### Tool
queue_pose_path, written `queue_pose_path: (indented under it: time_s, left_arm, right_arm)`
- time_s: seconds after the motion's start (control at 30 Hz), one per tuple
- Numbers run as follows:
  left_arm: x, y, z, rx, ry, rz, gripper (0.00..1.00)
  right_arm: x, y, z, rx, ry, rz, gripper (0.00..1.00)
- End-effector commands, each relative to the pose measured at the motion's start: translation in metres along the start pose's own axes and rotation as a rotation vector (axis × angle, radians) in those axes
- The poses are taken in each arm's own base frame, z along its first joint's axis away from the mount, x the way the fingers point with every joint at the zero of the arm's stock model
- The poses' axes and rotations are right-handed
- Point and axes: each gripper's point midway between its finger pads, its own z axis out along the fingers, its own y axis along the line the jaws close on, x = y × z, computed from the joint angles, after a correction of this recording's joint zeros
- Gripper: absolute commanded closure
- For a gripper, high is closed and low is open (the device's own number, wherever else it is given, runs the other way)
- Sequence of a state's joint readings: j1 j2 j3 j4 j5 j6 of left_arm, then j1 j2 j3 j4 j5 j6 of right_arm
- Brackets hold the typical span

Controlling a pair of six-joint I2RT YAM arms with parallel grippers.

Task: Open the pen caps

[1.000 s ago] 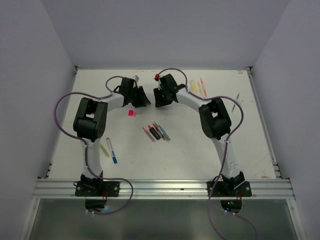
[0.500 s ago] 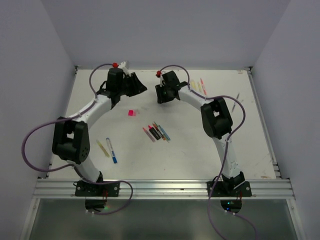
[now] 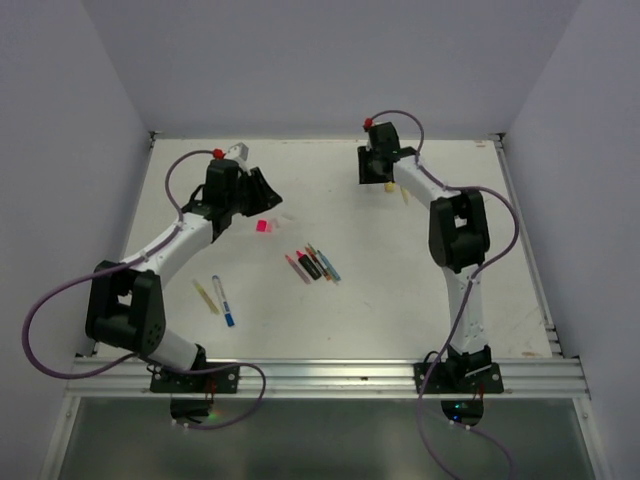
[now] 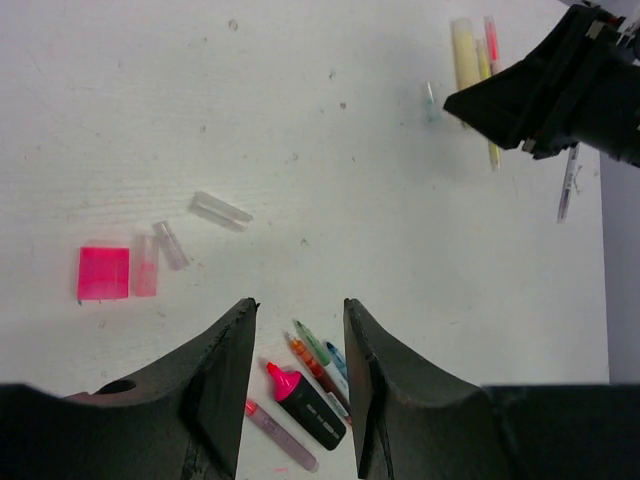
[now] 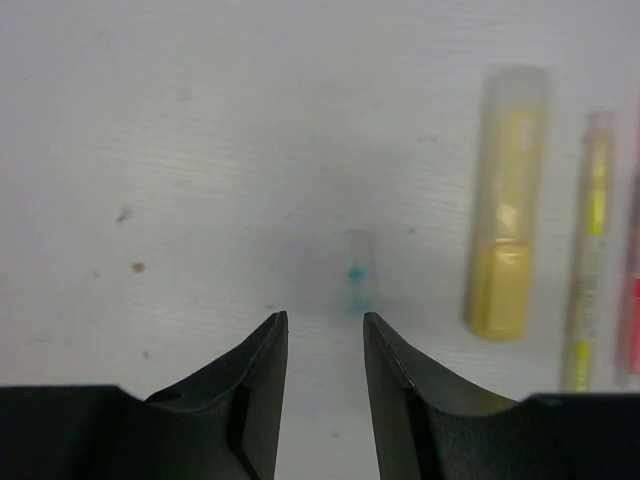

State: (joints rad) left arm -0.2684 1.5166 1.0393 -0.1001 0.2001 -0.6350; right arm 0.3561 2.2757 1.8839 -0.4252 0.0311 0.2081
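My left gripper [image 3: 266, 197] hangs open over the back left of the table, nothing between its fingers [image 4: 232, 345]. Just beyond it lie loose pen caps: a pink cap [image 4: 103, 273], a pale pink one [image 4: 146, 266] and two clear ones [image 4: 221, 210]. Below its jaws sits a cluster of pens [image 4: 310, 385], among them a pink-and-black highlighter. My right gripper [image 3: 377, 178] is open and empty at the back right. A small clear cap with a blue mark [image 5: 357, 270] lies just ahead of its fingertips, beside a capped yellow highlighter [image 5: 508, 230].
A slim yellow pen [image 5: 588, 250] and a pink one [image 5: 630, 320] lie right of the yellow highlighter. A yellow pen [image 3: 206, 297] and a blue pen [image 3: 222, 301] lie near the left arm. White walls close the table at the back and sides.
The two grippers were close together at the back middle. The right gripper has swung right to the yellow pens; the left arm has risen and its gripper hangs above the pink cap.
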Motion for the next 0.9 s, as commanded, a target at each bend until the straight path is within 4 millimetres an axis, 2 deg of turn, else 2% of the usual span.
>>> queue_pose_path:
  time_s: [0.0,0.1,0.2,0.37,0.7,0.73,0.87]
  left_arm:
    - [-0.017,-0.015,-0.016,0.054,-0.075,-0.012,0.56]
    - [-0.010,-0.016,-0.016,0.069,-0.066,-0.028,0.56]
    - [-0.003,-0.017,-0.016,0.077,-0.052,-0.032,0.56]
    - [0.003,-0.018,-0.018,0.091,-0.040,-0.018,0.56]
    - [0.009,-0.019,-0.017,0.106,-0.017,-0.003,0.56]
    - [0.003,-0.023,-0.017,0.128,-0.041,0.004,0.56]
    - [0.005,-0.024,-0.016,0.139,-0.037,0.002,0.56]
  right_arm:
    - [-0.049,-0.061,-0.036,0.193,-0.099,0.011,0.60]
    - [-0.057,-0.093,-0.035,0.276,-0.097,0.001,0.60]
    - [-0.060,-0.108,-0.027,0.262,-0.095,0.029,0.60]
    - [-0.053,-0.113,-0.007,0.227,-0.060,0.036,0.59]
    - [-0.026,-0.105,0.022,0.159,-0.001,0.037,0.59]
    - [-0.024,-0.105,0.024,0.157,0.004,0.039,0.59]
    - [-0.015,-0.103,0.031,0.142,0.026,0.041,0.61]
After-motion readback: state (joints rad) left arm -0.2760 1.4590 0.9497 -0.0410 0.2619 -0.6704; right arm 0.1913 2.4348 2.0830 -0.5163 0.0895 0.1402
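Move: The yellow marker lies about 8 cm ahead of the right hand and 9 cm to its right, some 6 cm below. At that level, the thin yellow pen lies 4 cm to the right of the marker and 1 cm nearer, the red pen 6 cm to its right and 2 cm farther out, and a small clear cap 6 cm to its left and 2 cm nearer. From the left hand, the marker is roughly 22 cm ahead, 31 cm right and 15 cm down. The yellow marker draws the right hand, which sweeps about 11 cm to the right and 5 cm forward, rising some 4 cm as it turns clockwise. It then sinks about 7 cm to bring its open fingertips over the marker's near part, shifting slightly back left. The fingers don't close. The empty left hand eases back about 2 cm. ##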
